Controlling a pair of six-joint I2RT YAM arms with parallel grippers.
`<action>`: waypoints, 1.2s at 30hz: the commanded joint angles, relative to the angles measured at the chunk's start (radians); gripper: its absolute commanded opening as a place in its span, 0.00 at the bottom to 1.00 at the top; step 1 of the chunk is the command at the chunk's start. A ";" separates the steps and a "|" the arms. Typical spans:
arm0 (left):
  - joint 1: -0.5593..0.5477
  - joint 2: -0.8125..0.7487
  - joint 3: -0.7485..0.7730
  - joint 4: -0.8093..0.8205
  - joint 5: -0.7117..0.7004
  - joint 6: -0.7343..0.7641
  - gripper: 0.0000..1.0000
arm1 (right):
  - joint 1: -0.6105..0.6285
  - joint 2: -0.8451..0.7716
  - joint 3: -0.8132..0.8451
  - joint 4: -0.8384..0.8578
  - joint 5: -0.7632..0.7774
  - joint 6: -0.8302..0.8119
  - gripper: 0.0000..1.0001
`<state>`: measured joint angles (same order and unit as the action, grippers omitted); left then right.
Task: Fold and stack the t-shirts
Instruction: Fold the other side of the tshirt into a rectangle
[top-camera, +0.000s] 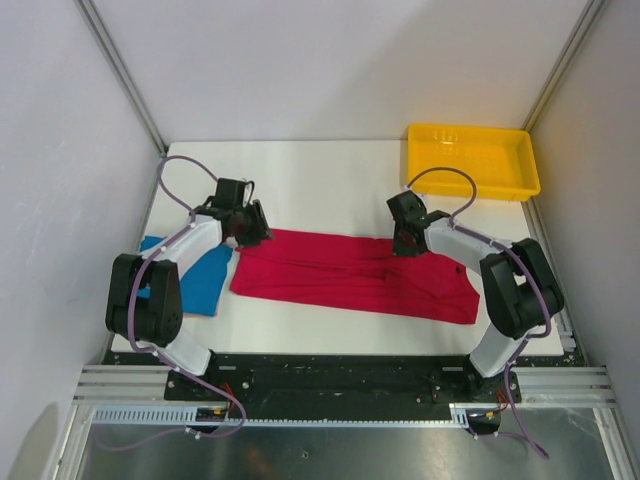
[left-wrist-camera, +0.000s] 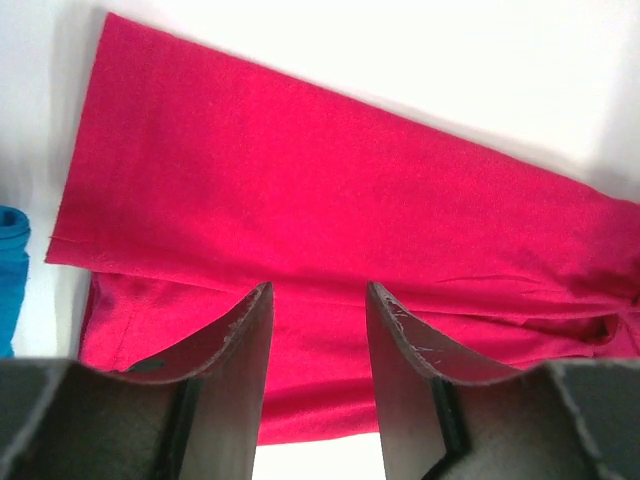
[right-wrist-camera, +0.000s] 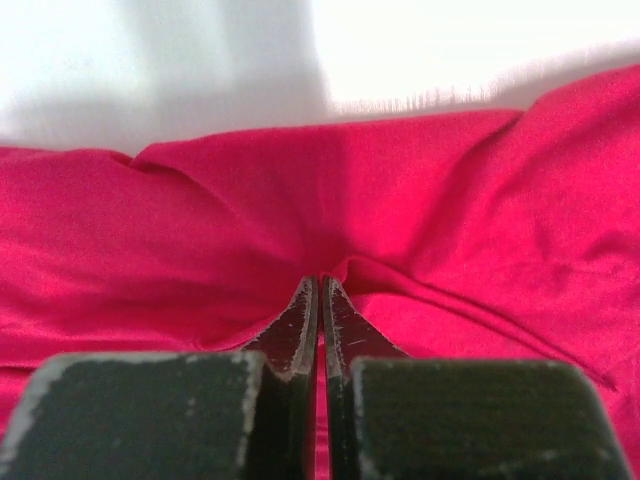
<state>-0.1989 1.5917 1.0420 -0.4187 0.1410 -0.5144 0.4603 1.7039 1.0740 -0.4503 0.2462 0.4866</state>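
Observation:
The crimson red t-shirt (top-camera: 350, 275) lies as a long folded band across the middle of the white table. My left gripper (top-camera: 255, 232) hovers over its left end, jaws open with only cloth beneath them (left-wrist-camera: 320, 290). The red shirt (left-wrist-camera: 330, 190) fills most of the left wrist view. My right gripper (top-camera: 405, 245) is at the shirt's far edge, right of centre. Its jaws (right-wrist-camera: 320, 280) are shut on a pinched ridge of the red cloth (right-wrist-camera: 200, 220), which puckers around the tips. The blue t-shirt (top-camera: 195, 275) lies folded to the left, partly under my left arm, with its edge (left-wrist-camera: 10, 270) showing.
A yellow plastic tray (top-camera: 468, 128) stands at the back right corner of the table (top-camera: 330, 170). White walls with metal rails close in the left, right and back sides. The arm bases sit on the black rail at the near edge.

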 joint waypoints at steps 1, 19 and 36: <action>-0.029 -0.006 0.025 0.006 0.031 0.007 0.46 | 0.024 -0.078 0.033 -0.084 0.009 0.053 0.00; -0.188 0.025 0.000 0.025 0.088 -0.007 0.47 | 0.071 -0.187 -0.230 0.075 -0.306 0.258 0.05; -0.481 0.218 0.188 0.058 0.160 0.061 0.50 | -0.124 -0.489 -0.225 -0.142 -0.072 0.131 0.44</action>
<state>-0.5903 1.7706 1.1465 -0.3965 0.2703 -0.4980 0.4221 1.2270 0.8330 -0.4900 0.0753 0.6693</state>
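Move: The right hand's shut fingers are at a flap of the red t-shirt; the shirt's near edge is about 13 cm back and 3 cm below, and the yellow bin some 22 cm ahead and 16 cm right. From the left hand the shirt's middle lies about 22 cm right, 8 cm back and 6 cm below, with the blue shirt roughly 18 cm left and 9 cm back. Right hand draws the pinched flap back about 9 cm, opens and lifts; open left hand sweeps 16 cm right. ##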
